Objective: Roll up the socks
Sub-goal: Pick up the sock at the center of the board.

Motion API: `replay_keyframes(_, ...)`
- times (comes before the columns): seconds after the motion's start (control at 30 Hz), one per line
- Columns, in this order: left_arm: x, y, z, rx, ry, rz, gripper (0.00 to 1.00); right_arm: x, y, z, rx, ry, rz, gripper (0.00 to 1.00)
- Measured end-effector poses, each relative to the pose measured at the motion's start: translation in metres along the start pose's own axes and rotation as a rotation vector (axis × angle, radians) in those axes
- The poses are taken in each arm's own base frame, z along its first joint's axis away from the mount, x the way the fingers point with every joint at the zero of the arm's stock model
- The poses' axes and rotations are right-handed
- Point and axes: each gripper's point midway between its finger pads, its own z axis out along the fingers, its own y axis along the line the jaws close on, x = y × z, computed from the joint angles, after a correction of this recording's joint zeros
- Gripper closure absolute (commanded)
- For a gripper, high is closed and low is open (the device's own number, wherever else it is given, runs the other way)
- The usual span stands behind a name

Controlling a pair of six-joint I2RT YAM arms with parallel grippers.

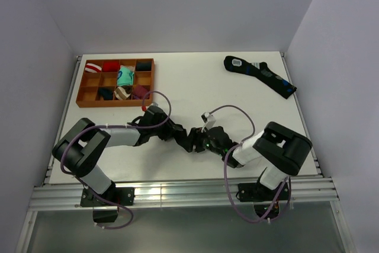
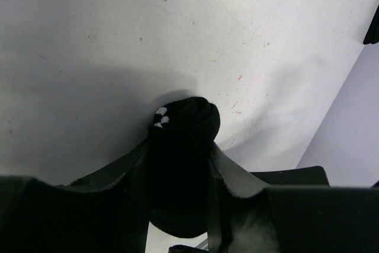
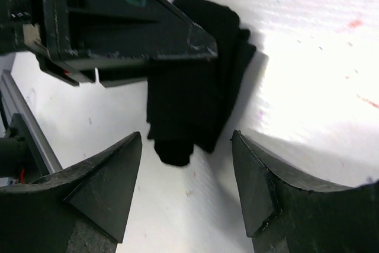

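Observation:
The black sock [image 2: 188, 115] is rolled into a tight bundle, with two white stripes showing at its upper left edge. My left gripper [image 2: 179, 153] is shut on it, a finger pressed against each side, just above the white table. In the right wrist view the same sock [image 3: 198, 96] hangs below the left gripper's finger [image 3: 130, 28]. My right gripper [image 3: 186, 139] stands open right in front of the sock's lower tip, with nothing between its fingers. From above, the left gripper [image 1: 185, 138] and right gripper [image 1: 202, 142] meet near the table's front middle.
A wooden compartment tray [image 1: 116, 103] with several rolled sock bundles sits at the back left. A longer dark sock with blue marks [image 1: 260, 76] lies at the back right. The table's metal front rail [image 1: 177, 194] runs under the arm bases.

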Motion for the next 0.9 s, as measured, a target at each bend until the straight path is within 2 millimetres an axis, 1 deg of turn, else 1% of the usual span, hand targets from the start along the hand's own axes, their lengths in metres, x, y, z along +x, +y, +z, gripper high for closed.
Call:
replay_keyframes(0.2,-0.001,0.001,-0.001,0.012,-0.004,0.0,1.0,0.0,-0.011,-0.019,0.075,0.01,0.009,0.29)
replay_keyframes(0.33,-0.001,0.002,-0.004,0.007,-0.006,0.016,1.0,-0.001,-0.022,-0.037,0.166,0.021,0.025,0.29)
replay_keyframes(0.4,-0.002,0.004,-0.007,0.0,-0.011,0.033,1.0,-0.002,-0.028,-0.049,0.216,0.028,0.029,0.29)
replay_keyframes(0.57,-0.002,0.014,-0.018,-0.021,-0.013,0.08,1.0,-0.02,-0.026,-0.075,0.26,-0.022,0.031,0.26)
replay_keyframes(0.7,-0.004,0.019,-0.025,-0.035,-0.012,0.128,1.0,-0.032,-0.023,-0.087,0.286,-0.043,0.025,0.26)
replay_keyframes(0.8,-0.006,0.023,-0.032,-0.033,-0.014,0.157,1.0,-0.034,-0.024,-0.092,0.299,-0.044,0.016,0.26)
replay_keyframes(0.9,-0.01,0.026,-0.042,-0.029,-0.022,0.178,1.0,-0.031,-0.028,-0.096,0.316,-0.027,0.004,0.25)
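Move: The rolled black sock is already in the left fingers, its middle about 2 cm to that hand's right and 1 cm lower. From the left hand the sorting box's middle is some 26 cm ahead and 28 cm to the left; the dark-red sock in it sits about 21 cm ahead and 16 cm left. From the right hand, open beside the roll's free end, the roll's middle is about 5 cm left, 1 cm ahead and 1 cm lower. Still pinching the rolled sock, the left hand hesitates, then carries it left and somewhat back, about 5 cm in all, rising slightly near the end and tilting some 10 degrees. The right hand, fingers already wide and staying so, draws away from the sock about 9 cm to its right, first low over the board, then also up some 4 cm, turning clockwise. ##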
